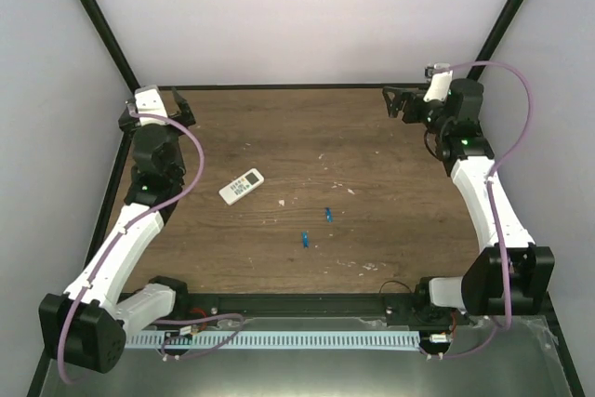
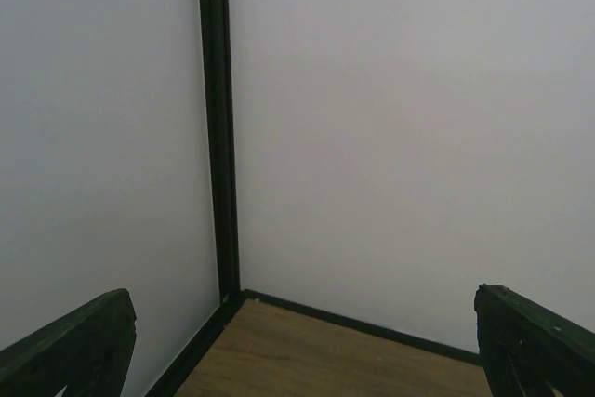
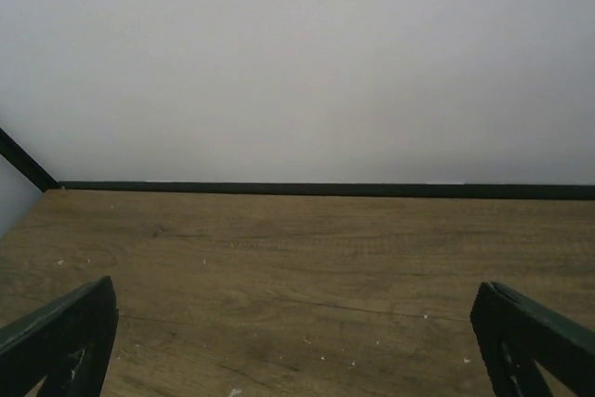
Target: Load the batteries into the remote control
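The white remote control (image 1: 242, 186) lies flat on the wooden table (image 1: 390, 230), left of centre. Two small blue batteries lie loose to its right: one (image 1: 328, 214) near the middle, the other (image 1: 305, 240) a little nearer to me. My left gripper (image 1: 160, 107) hangs at the far left corner, open and holding nothing; its wrist view shows its own gripper (image 2: 302, 309) facing the wall corner. My right gripper (image 1: 402, 102) is at the far right, open, and in its wrist view the gripper (image 3: 296, 290) faces bare wood. Neither wrist view shows the remote or the batteries.
White walls with black frame posts (image 1: 98, 20) close off the table at the back and both sides. Small white flecks (image 1: 344, 190) are scattered on the wood. A white slotted cable duct (image 1: 279, 338) runs along the near edge between the arm bases.
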You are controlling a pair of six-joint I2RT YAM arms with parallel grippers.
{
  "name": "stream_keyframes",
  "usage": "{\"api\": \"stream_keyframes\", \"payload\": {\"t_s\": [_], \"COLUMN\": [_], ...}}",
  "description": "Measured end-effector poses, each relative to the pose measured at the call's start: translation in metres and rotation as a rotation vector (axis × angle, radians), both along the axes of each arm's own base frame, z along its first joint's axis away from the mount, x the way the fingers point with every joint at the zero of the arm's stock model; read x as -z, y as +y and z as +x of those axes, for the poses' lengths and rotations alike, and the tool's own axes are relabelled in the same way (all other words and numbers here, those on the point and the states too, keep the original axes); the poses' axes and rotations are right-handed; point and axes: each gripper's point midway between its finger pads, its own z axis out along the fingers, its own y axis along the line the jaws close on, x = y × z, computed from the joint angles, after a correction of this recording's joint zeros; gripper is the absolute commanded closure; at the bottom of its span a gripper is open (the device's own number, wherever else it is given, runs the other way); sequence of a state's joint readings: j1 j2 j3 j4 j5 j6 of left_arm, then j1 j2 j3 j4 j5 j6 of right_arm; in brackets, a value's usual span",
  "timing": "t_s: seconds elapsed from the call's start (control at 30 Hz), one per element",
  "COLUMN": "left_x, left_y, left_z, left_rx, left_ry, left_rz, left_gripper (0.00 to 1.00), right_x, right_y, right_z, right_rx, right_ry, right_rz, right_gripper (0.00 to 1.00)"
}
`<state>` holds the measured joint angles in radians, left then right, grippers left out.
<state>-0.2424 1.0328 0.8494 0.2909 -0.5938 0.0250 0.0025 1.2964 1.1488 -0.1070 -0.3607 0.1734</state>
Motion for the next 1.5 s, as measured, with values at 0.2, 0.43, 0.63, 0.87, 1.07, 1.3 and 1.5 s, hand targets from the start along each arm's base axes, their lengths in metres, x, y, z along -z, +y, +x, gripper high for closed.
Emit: {"api": "stream_keyframes", "payload": {"t_s": [0.2, 0.43, 0.63, 0.87, 1.07, 1.3, 1.5], "left_x": [0.008, 0.008, 0.038, 0.067, 0.102, 0.123, 0.129], "left_y": [0.003, 0.003, 0.007, 0.005, -0.002, -0.012, -0.034], "left_z": [0.007, 0.012, 0.017, 0.017, 0.02, 0.02, 0.027], "left_rx": [-0.031, -0.028, -0.014, -0.005, 0.035, 0.091, 0.223], "left_ry": [0.051, 0.076, 0.188, 0.304, 0.431, 0.502, 0.554], "left_rz": [-0.003, -0.003, 0.008, 0.008, -0.003, -0.041, -0.041], "left_gripper": [0.0, 0.0, 0.0, 0.0, 0.0, 0.0, 0.0], "right_x": [0.002, 0.012, 0.072, 0.169, 0.2, 0.201, 0.216], "right_y": [0.03, 0.119, 0.206, 0.28, 0.318, 0.332, 0.323], "right_z": [0.013, 0.032, 0.034, 0.023, 0.007, -0.003, -0.005], "right_rx": [-0.033, -0.138, -0.262, -0.381, -0.456, -0.488, -0.459], "right_ry": [0.065, 0.165, 0.327, 0.528, 0.575, 0.571, 0.594], "right_rz": [-0.056, -0.145, -0.242, -0.357, -0.396, -0.403, -0.439], "right_gripper": [0.0, 0.0, 0.0, 0.0, 0.0, 0.0, 0.0]}}
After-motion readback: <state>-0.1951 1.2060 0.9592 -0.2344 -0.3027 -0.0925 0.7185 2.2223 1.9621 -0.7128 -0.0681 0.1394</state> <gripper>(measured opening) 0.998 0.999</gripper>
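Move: The remote control lies some 40 cm to the right hand's left, about 5 cm nearer the base and 32 cm below. One blue battery is around 19 cm left of that hand and 13 cm back; the other is some 24 cm left and 19 cm back, both flat on the table. From the left hand the remote is about level fore and aft, roughly 11 cm to the right and 37 cm below. Leftward in a fast swing, almost level at first and then dropping, the right hand crosses about 32 cm towards the remote and sinks some 20 cm, fingers tipping steeply down and turning counter-clockwise, to slow above the table just short of it. The left hand lowers about 13 cm, edging forward and right, and tips down some 30 degrees. Both grippers stay wide open. ##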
